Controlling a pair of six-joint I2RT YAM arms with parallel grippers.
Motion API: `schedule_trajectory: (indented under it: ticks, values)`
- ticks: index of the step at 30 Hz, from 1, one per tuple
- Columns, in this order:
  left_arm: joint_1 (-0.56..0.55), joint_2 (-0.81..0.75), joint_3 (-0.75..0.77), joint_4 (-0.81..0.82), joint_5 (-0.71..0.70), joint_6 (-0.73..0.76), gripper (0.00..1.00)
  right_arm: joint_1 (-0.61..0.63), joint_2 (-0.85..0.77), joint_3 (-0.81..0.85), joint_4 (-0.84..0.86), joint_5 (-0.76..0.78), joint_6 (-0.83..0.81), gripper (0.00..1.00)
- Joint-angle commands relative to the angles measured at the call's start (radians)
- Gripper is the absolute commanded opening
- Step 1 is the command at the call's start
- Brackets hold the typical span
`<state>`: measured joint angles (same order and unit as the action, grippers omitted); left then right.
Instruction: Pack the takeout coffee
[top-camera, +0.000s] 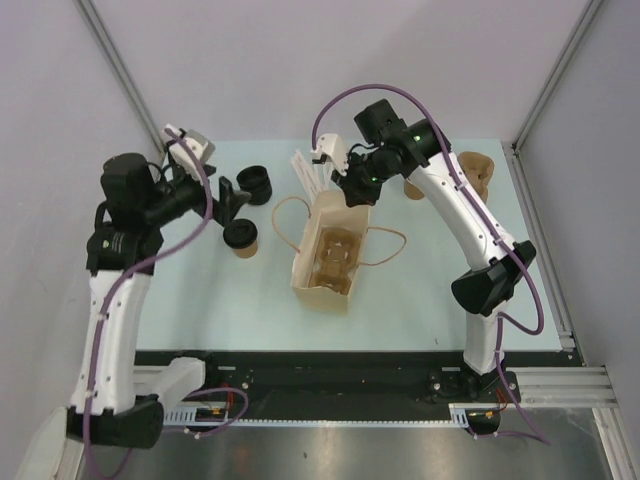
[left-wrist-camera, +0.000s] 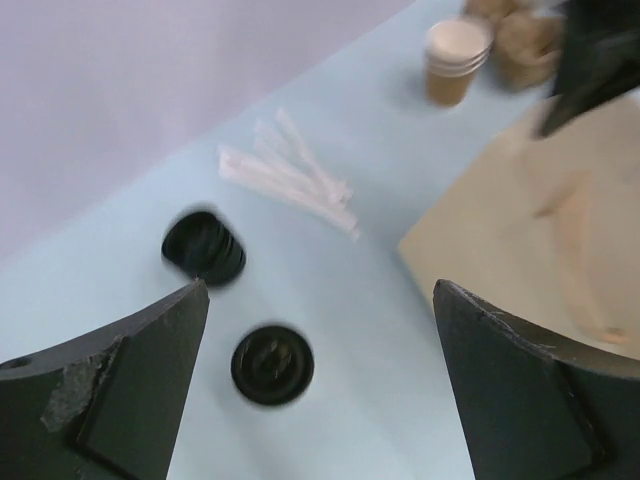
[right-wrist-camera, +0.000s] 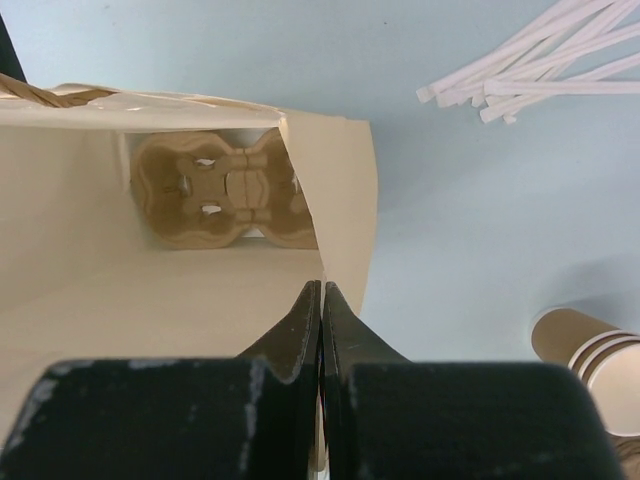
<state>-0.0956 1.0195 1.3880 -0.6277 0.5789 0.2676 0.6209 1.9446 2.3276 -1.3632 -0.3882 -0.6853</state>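
The takeout coffee (top-camera: 241, 238), a short tan cup with a black lid, stands upright on the table left of the paper bag (top-camera: 328, 250). From the left wrist, its lid (left-wrist-camera: 272, 364) shows below and between the wide-apart fingers. My left gripper (top-camera: 235, 203) (left-wrist-camera: 320, 290) moves open well above it, holding nothing. The bag stands open with a pulp cup carrier (right-wrist-camera: 220, 190) on its bottom. My right gripper (top-camera: 346, 180) (right-wrist-camera: 322, 287) is shut on the bag's far rim (right-wrist-camera: 345, 210).
A stack of loose black lids (top-camera: 255, 183) (left-wrist-camera: 204, 247) sits behind the coffee. Wrapped straws (top-camera: 308, 170) (left-wrist-camera: 290, 175) (right-wrist-camera: 530, 70) lie behind the bag. Stacked lidless cups (top-camera: 413, 187) (left-wrist-camera: 455, 60) (right-wrist-camera: 590, 360) and spare carriers (top-camera: 478, 172) are at the back right.
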Motion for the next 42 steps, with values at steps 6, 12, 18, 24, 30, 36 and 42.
schedule_trajectory:
  ticks: [6, 12, 18, 24, 30, 36, 42]
  values:
    - [0.163, 0.313, -0.110, -0.156, -0.264, -0.260, 1.00, 0.003, -0.009, -0.017, -0.086, 0.003, 0.033, 0.00]
    - [0.163, 0.395, -0.169, -0.063, -0.290, -0.323, 0.99, 0.005, 0.004, -0.025, -0.070, 0.002, 0.056, 0.00]
    - [0.162, 0.482, -0.162, -0.063, -0.291, -0.309, 0.99, 0.005, 0.017, -0.027, -0.057, 0.002, 0.064, 0.00]
    - [0.157, 0.510, -0.162, -0.049, -0.248, -0.307, 1.00, 0.003, 0.022, -0.025, -0.054, 0.002, 0.070, 0.00]
    - [0.149, 0.518, -0.164, -0.038, -0.218, -0.301, 0.99, 0.003, 0.028, -0.024, -0.053, 0.003, 0.073, 0.00]
    - [0.139, 0.541, -0.159, -0.026, -0.229, -0.301, 1.00, 0.002, 0.031, -0.024, -0.053, 0.003, 0.076, 0.00]
    - [0.129, 0.564, -0.156, -0.020, -0.251, -0.300, 0.99, 0.002, 0.033, -0.022, -0.053, 0.002, 0.075, 0.00]
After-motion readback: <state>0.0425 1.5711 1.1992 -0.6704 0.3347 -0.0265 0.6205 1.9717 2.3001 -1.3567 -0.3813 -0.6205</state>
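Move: The lidded coffee cup stands about 9 cm ahead of the open left hand, some 4 cm to its left and roughly 33 cm below it. The stack of black lids is about 13 cm beyond the cup and 2 cm to its right; the open paper bag lies about 21 cm to the cup's right and 4 cm nearer. From the right hand, the coffee cup is about 23 cm to the left, 4 cm ahead and 23 cm below. Swinging forward and left while dropping fast, then easing down, the left hand descends some 27 cm towards the lidded coffee cup, tipping its fingers about 50 degrees downward and turning counter-clockwise. They stay wide open, stopping just short of the lid. The right hand keeps its pinch on the bag's rim and sinks about 2 cm. ##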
